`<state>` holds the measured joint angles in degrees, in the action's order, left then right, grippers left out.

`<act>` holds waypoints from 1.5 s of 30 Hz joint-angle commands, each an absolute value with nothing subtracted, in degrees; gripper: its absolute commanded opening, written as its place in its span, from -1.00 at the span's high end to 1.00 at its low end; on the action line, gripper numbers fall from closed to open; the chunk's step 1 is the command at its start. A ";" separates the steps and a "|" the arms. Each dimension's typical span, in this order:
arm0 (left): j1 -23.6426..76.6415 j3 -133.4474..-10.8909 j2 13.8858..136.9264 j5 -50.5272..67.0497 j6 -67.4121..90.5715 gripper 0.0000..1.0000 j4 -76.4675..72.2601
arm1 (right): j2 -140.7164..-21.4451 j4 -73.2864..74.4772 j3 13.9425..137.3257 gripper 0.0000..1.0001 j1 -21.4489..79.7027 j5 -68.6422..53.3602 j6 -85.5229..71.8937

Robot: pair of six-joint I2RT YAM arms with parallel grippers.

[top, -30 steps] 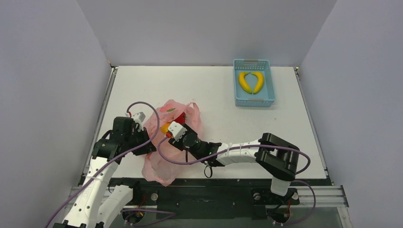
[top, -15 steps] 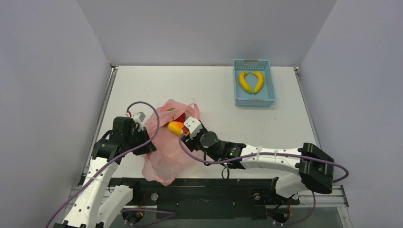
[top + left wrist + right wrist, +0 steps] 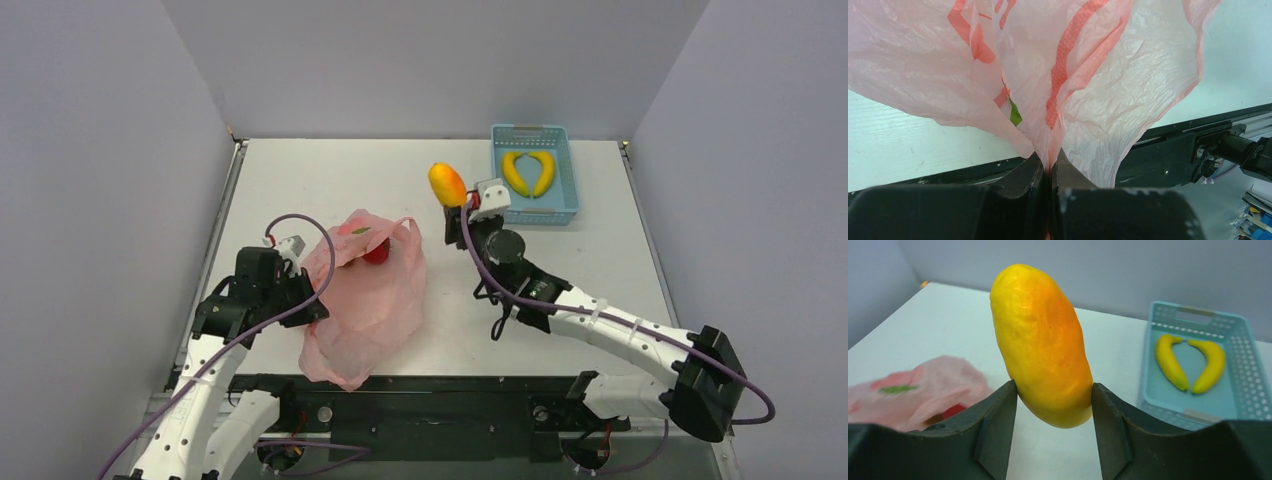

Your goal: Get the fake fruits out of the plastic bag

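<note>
My right gripper (image 3: 1053,388) is shut on an orange-yellow mango-like fake fruit (image 3: 1043,345), holding it upright above the table. In the top view this mango (image 3: 446,184) hangs left of the basket, with the right gripper (image 3: 457,200) just below it. The pink plastic bag (image 3: 372,295) lies crumpled at the left front, and a red apple (image 3: 376,252) shows at its open mouth. My left gripper (image 3: 1050,165) is shut on a pinched fold of the bag (image 3: 1098,75), at the bag's left edge (image 3: 308,300). Two yellow bananas (image 3: 528,172) lie in the basket.
The light-blue slotted basket (image 3: 497,185) stands at the back right; its rim (image 3: 1198,313) is to the right in the right wrist view. White walls enclose the table on three sides. The black front rail (image 3: 1178,145) runs under the bag.
My right gripper lifted the mango out of the bag's mouth and carried it back and to the right, toward the basket. The left gripper kept its hold on the bag and stayed put.
</note>
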<state>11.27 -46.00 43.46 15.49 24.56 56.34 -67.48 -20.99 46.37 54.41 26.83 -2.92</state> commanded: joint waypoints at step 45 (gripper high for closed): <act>11.53 -47.43 41.49 16.16 23.74 0.98 53.79 | -136.47 32.21 124.14 0.47 8.22 13.56 -24.95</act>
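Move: Ahead and to the right of the right hand, which already grips the mango, is the blue basket: its middle lies about 31 cm forward, 24 cm right and 24 cm down. In it are the left banana, 31 cm ahead and 20 right, and the right banana, 31 ahead and 27 right. The red fruit in the bag lies some 7 cm ahead, 15 left and 24 below. From the left hand the basket is roughly 43 cm ahead, 47 right, 11 lower. Carrying the mango in an unchanged grip, the right hand sweeps some 31 cm forward and 22 cm right to the basket, quick at first, and sinks about 19 cm, nearly all of it in the later part, until it eases to a near stop. The level fingers swing about 40 degrees clockwise and tip down some 45 degrees, bringing the fruit over the two bananas. ##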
